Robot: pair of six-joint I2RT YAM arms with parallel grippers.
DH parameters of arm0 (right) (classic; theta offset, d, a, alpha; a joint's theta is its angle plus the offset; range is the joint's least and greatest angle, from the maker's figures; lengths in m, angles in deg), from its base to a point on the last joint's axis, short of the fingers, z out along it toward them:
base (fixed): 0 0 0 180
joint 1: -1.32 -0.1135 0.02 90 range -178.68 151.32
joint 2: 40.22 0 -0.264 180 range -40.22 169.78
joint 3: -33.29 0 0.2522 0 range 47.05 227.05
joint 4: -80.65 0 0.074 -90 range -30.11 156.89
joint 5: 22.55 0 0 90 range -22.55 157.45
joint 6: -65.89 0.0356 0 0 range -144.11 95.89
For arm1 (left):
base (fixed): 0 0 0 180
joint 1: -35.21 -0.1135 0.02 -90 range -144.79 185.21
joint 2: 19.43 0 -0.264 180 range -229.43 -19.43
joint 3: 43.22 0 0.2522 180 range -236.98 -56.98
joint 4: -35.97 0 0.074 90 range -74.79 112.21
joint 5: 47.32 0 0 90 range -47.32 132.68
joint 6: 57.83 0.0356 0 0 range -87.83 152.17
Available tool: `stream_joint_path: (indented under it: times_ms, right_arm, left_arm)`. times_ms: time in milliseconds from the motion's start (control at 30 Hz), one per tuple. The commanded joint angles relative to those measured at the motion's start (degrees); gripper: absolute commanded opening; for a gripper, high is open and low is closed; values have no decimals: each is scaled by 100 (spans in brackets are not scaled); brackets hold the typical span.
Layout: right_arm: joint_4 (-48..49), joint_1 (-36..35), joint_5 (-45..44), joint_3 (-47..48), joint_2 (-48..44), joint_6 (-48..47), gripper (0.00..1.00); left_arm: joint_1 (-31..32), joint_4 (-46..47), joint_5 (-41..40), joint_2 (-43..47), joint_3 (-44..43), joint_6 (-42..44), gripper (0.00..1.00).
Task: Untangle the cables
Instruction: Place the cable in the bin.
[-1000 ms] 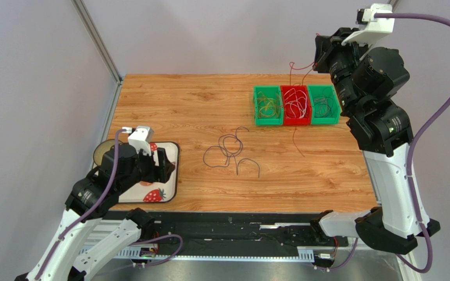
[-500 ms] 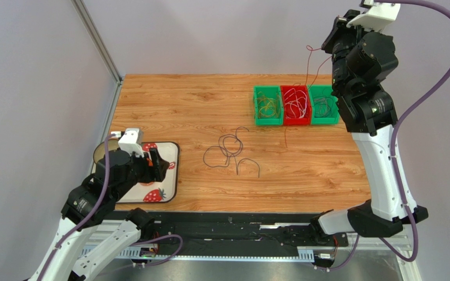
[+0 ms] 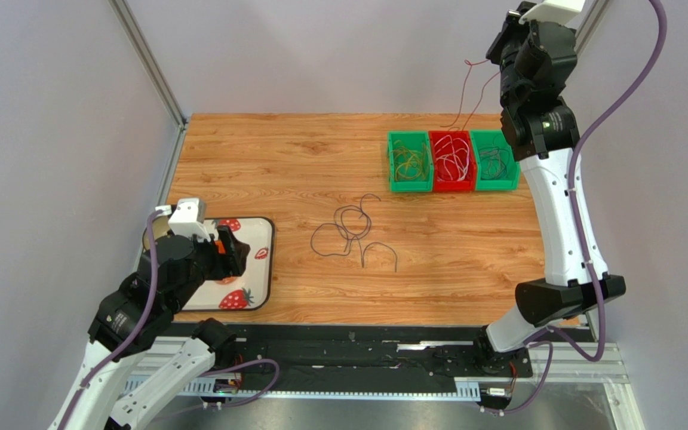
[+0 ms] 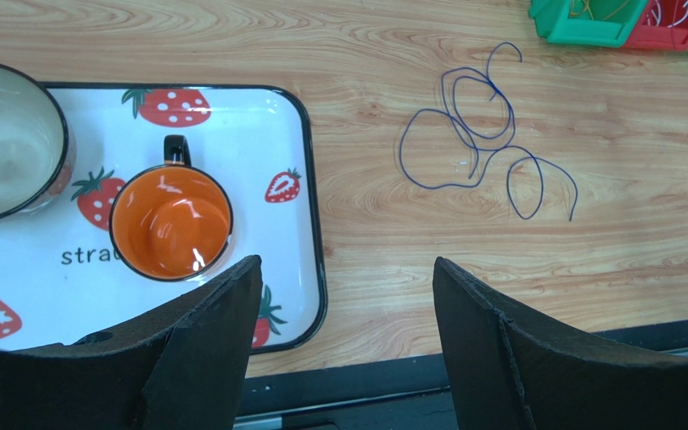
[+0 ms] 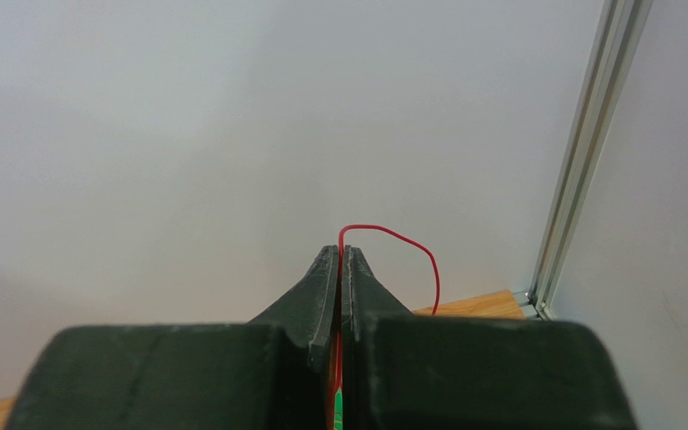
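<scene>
A loose tangle of dark cables lies in loops on the wooden table, and the left wrist view shows the same dark cables apart from everything else. More cables fill three small bins: a green bin, a red bin and another green bin. My right gripper is high above the bins, shut on a thin red cable. This red cable hangs down toward the red bin. My left gripper is open and holds nothing, well above the tray at the near left.
A strawberry-print tray at the near left holds an orange mug and a pale bowl. The table's black front rail runs along the near edge. A metal post stands at the back right corner.
My right arm has shifted and straightened, pulling the red cable up off the table. The left arm has drawn back a little toward the near left.
</scene>
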Motion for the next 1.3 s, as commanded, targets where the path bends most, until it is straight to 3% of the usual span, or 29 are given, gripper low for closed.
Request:
stream_joint_path:
  times_ms: [0, 300, 500, 1000, 1267]
  right_arm:
    - [486, 193, 501, 435, 222, 210, 0]
    - [1127, 510, 1178, 243, 521, 227, 0]
    - [2244, 721, 1751, -733, 398, 271, 0]
    - [1884, 950, 2208, 364, 978, 473, 0]
    - [1998, 1152, 2515, 287, 1022, 473, 0]
  left_arm:
    - [3, 30, -181, 30, 21, -71, 78]
    - [-6, 21, -260, -14, 30, -89, 77]
    - [-6, 12, -252, -137, 13, -80, 77]
    - [-6, 4, -287, -172, 21, -97, 77]
    - [-6, 4, -278, -198, 12, -89, 77]
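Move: The right hand already holds the red cable high up. The red bin lies about 18 cm ahead, 4 cm left and 50 below, with the left green bin 14 cm left of it and the right green bin 14 cm right of it. The blue cable lies about 6 cm back and 35 left of this hand. From the left hand the red bin is some 46 cm ahead, 60 right and 22 below. Keeping the red cable pinched, the right hand reaches about 7 cm forward towards the red bin, dipping, then rising 5 cm. ##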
